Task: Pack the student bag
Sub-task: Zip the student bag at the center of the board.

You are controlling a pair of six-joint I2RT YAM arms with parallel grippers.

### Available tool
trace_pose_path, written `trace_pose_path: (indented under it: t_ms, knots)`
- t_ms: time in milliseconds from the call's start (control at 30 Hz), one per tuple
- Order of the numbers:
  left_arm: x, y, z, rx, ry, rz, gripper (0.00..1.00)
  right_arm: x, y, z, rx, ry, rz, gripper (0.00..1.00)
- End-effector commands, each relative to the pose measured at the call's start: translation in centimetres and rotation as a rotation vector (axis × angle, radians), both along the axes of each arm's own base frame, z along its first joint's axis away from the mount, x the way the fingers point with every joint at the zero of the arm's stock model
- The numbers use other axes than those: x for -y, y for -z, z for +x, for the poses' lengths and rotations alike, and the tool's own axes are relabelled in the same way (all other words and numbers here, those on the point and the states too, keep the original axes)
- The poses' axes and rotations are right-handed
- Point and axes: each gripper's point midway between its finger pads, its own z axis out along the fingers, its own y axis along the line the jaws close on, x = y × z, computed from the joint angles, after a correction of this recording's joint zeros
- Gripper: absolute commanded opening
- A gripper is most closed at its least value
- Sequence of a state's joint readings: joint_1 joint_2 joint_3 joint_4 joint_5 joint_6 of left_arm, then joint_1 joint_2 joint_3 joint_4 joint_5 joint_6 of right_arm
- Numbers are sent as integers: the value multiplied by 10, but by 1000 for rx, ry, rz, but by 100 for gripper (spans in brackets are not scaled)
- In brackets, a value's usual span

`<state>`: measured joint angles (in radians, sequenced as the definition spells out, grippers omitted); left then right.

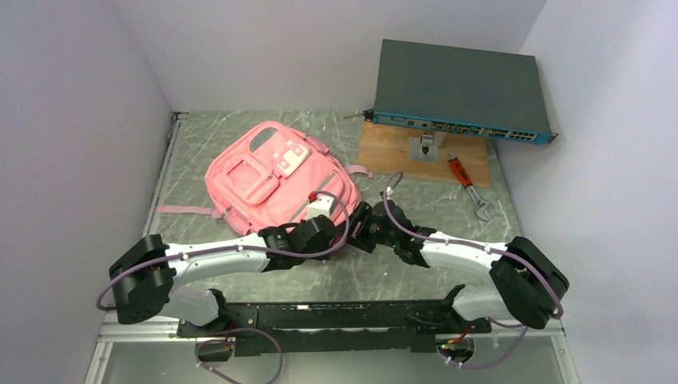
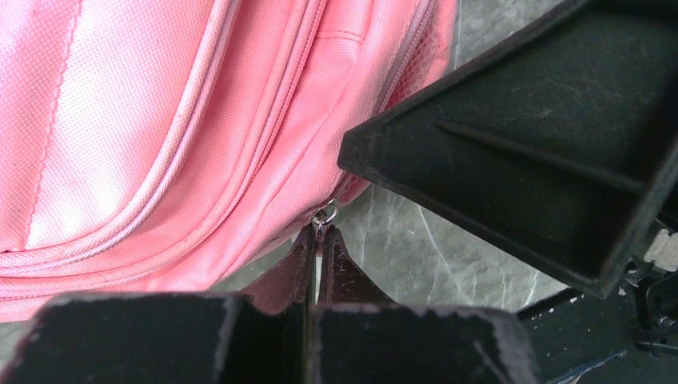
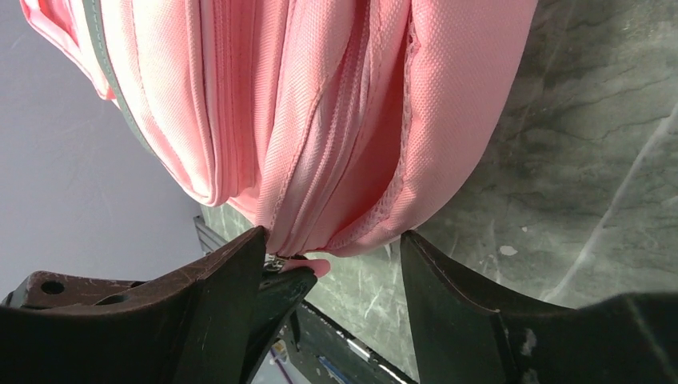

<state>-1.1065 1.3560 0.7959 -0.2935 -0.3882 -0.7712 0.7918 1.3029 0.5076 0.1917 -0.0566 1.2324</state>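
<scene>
The student bag point(image 1: 276, 176), a pink backpack, lies flat on the marble table with its front pockets facing up. Both grippers meet at its near right corner. My left gripper point(image 2: 321, 232) is shut on the zipper pull point(image 2: 325, 214) at the bag's edge, its two tips pressed together just under the small metal ring. My right gripper point(image 3: 332, 250) stands open beside it, its fingers straddling the bag's lower edge point(image 3: 360, 232) without pinching it. In the right wrist view the left fingertip and the pink pull tab point(image 3: 310, 264) sit against the right gripper's left finger point(image 3: 232, 272).
A dark network switch point(image 1: 460, 88) stands at the back right, partly over a wooden board point(image 1: 392, 152). A red-handled wrench point(image 1: 468, 182) lies at the board's right end. A pink strap point(image 1: 184, 210) trails left of the bag. White walls enclose the table.
</scene>
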Motion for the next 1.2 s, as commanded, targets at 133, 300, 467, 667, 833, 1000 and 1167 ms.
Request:
trace_pose_path:
  t_ms: [133,300,467,667,833,1000,1167]
  knots:
    - [13,-31,-5,36,111,-80,0,-19,-31,21,46,37,49,67]
    - [14,-34,-7,46,143,-74,0,-24,-21,28,42,61,12,68]
    - [11,-39,-6,78,176,-51,0,-17,-3,30,19,114,-24,61]
    - [-5,-27,-11,77,173,-18,0,-12,-10,37,50,140,-48,19]
    - [-31,-4,-11,38,69,60,0,-3,-28,41,68,187,-14,0]
    - [-70,13,-14,-2,-77,172,0,16,-44,43,59,252,85,0]
    - [-120,15,-20,0,-257,255,0,36,-58,47,82,301,138,0]
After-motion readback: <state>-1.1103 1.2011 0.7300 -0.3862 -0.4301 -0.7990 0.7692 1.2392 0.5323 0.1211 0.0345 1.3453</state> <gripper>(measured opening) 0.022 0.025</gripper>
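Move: My left fingers already pinch the zip pull at the student bag's near right corner; the bag's middle lies about 15 cm ahead and 12 cm left of this hand. My right hand is open around the zip seam, which sits about 1 cm ahead, 1 cm left and 1 cm below its hand point. From that hand the zip pull is some 3 cm left and 2 cm back, and the side strap about 16 cm ahead and 3 cm right. I ease my open right hand left and forward, then lower it about a centimetre onto the bag's corner, shut its fingers on the zip seam and pull up and to the right, some 2–3 cm each. My left hand keeps its pinch on the zip pull, drawing back slightly, then moving about 3 cm left, away from the right hand, with a slight rise. ##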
